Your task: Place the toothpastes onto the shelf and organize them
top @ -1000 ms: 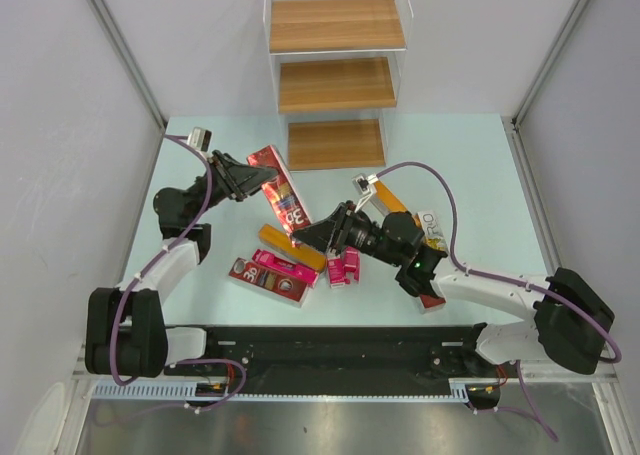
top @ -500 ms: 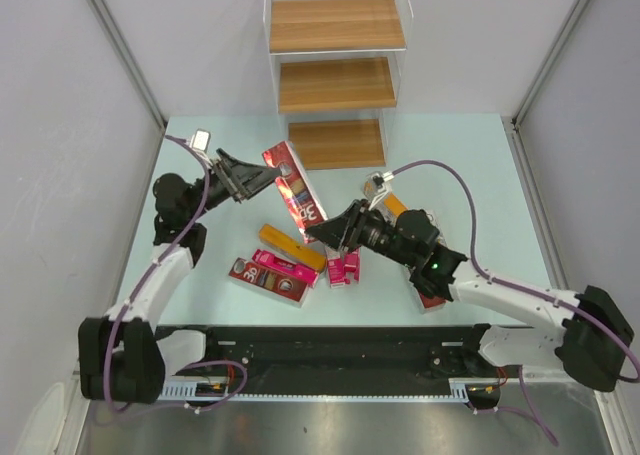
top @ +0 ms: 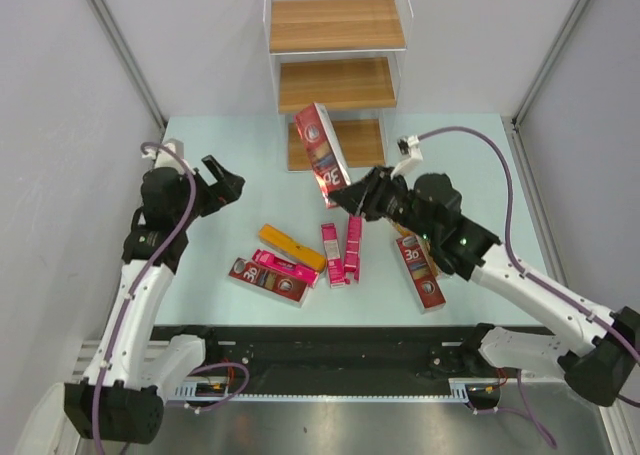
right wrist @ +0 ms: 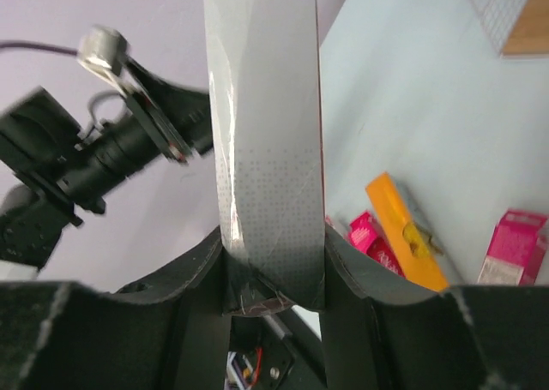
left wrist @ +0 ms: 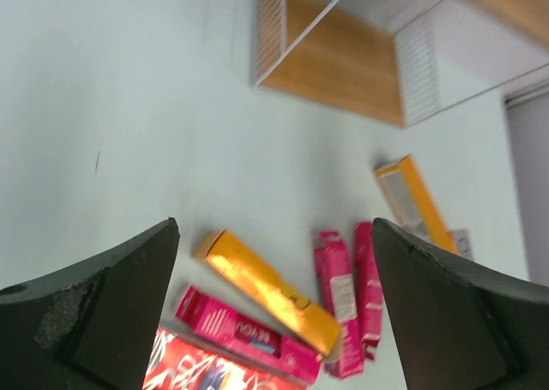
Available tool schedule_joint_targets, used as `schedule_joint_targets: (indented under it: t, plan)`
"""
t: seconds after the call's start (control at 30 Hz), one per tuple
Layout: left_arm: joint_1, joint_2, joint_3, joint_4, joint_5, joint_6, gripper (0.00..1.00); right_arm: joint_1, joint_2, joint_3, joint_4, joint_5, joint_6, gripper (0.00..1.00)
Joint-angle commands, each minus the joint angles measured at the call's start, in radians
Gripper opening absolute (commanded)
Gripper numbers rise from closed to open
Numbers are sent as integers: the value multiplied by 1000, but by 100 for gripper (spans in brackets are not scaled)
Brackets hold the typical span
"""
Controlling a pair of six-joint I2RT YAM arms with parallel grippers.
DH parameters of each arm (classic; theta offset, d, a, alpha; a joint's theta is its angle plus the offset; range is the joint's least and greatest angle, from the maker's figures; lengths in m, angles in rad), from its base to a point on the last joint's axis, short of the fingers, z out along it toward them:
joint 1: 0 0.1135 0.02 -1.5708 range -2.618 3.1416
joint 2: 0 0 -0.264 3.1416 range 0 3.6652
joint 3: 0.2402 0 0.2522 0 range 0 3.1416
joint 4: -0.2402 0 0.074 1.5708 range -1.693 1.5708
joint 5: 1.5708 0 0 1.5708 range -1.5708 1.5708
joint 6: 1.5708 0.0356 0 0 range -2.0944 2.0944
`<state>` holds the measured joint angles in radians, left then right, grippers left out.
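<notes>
My right gripper [top: 354, 196] is shut on the low end of a wide dark red toothpaste carton [top: 322, 147] and holds it tilted in the air in front of the shelf's [top: 336, 83] lowest board. The right wrist view shows the carton's grey side [right wrist: 266, 124] clamped between both fingers. My left gripper [top: 227, 188] is open and empty at the table's left. Below it lie an orange carton [left wrist: 266, 291], two slim pink cartons [left wrist: 339, 300] side by side, a third pink one [left wrist: 244, 339] and a red "3D" carton [top: 265, 280]. Another red carton [top: 418, 270] lies to the right.
A second orange carton [left wrist: 416, 197] lies partly under my right arm. The shelf's three wooden boards are bare, with clear walls at their sides. Grey walls and metal posts close in the table on the left and right. A black rail [top: 330, 345] runs along the near edge.
My left gripper opened, let go of the dark red carton and drew back to the left. My right gripper lifted that carton up and back toward the shelf.
</notes>
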<state>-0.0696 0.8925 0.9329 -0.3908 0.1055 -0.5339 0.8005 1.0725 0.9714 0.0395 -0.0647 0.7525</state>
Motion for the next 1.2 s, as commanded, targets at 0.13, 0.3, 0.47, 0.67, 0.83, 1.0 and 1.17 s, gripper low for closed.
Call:
schedule_joint_targets:
  t: [0.13, 0.3, 0.47, 0.67, 0.83, 1.0, 1.17]
  plan:
    - [1, 40, 37, -112, 7, 87, 100, -142, 291, 496, -93, -148, -87, 29]
    - [1, 51, 105, -155, -1, 123, 100, -178, 565, 938, -269, -187, -133, 31]
    - [1, 68, 175, -171, 31, 126, 100, -221, 834, 1356, -372, -198, -110, 32]
    - [1, 57, 234, -174, 34, 127, 100, -303, 1084, 1614, -321, -273, 71, 32]
    - [1, 65, 274, -197, 25, 141, 100, -346, 1103, 1523, -147, -290, 235, 32]
    - [1, 72, 284, -217, 17, 143, 100, -342, 1146, 1554, -92, -291, 312, 33]
    - [1, 68, 284, -230, 17, 141, 100, -340, 1178, 1538, -3, -299, 448, 34]
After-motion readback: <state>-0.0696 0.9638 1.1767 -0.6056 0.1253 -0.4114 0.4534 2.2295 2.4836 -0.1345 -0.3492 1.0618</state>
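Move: The top shelf board, where the red box in the right fingers is headed, has its middle about 41 cm ahead of the right hand, straight in line and some 7 cm higher. The middle board lies right under it, 11 cm below hand height. On the table, 31 cm down, the orange box is 20 cm ahead and 16 cm right. For the left hand, that top board is about 32 cm ahead, 25 cm right and 13 cm up. Forward and up in one long sweep, the right hand keeps its pinch on the red toothpaste box and carries it some 28 cm out to the top shelf, drifting slightly left; it climbs about 15 cm, then sinks about 4, finally rolling so its left side rises. The empty left hand, still open, dips and then rises past its starting height. ##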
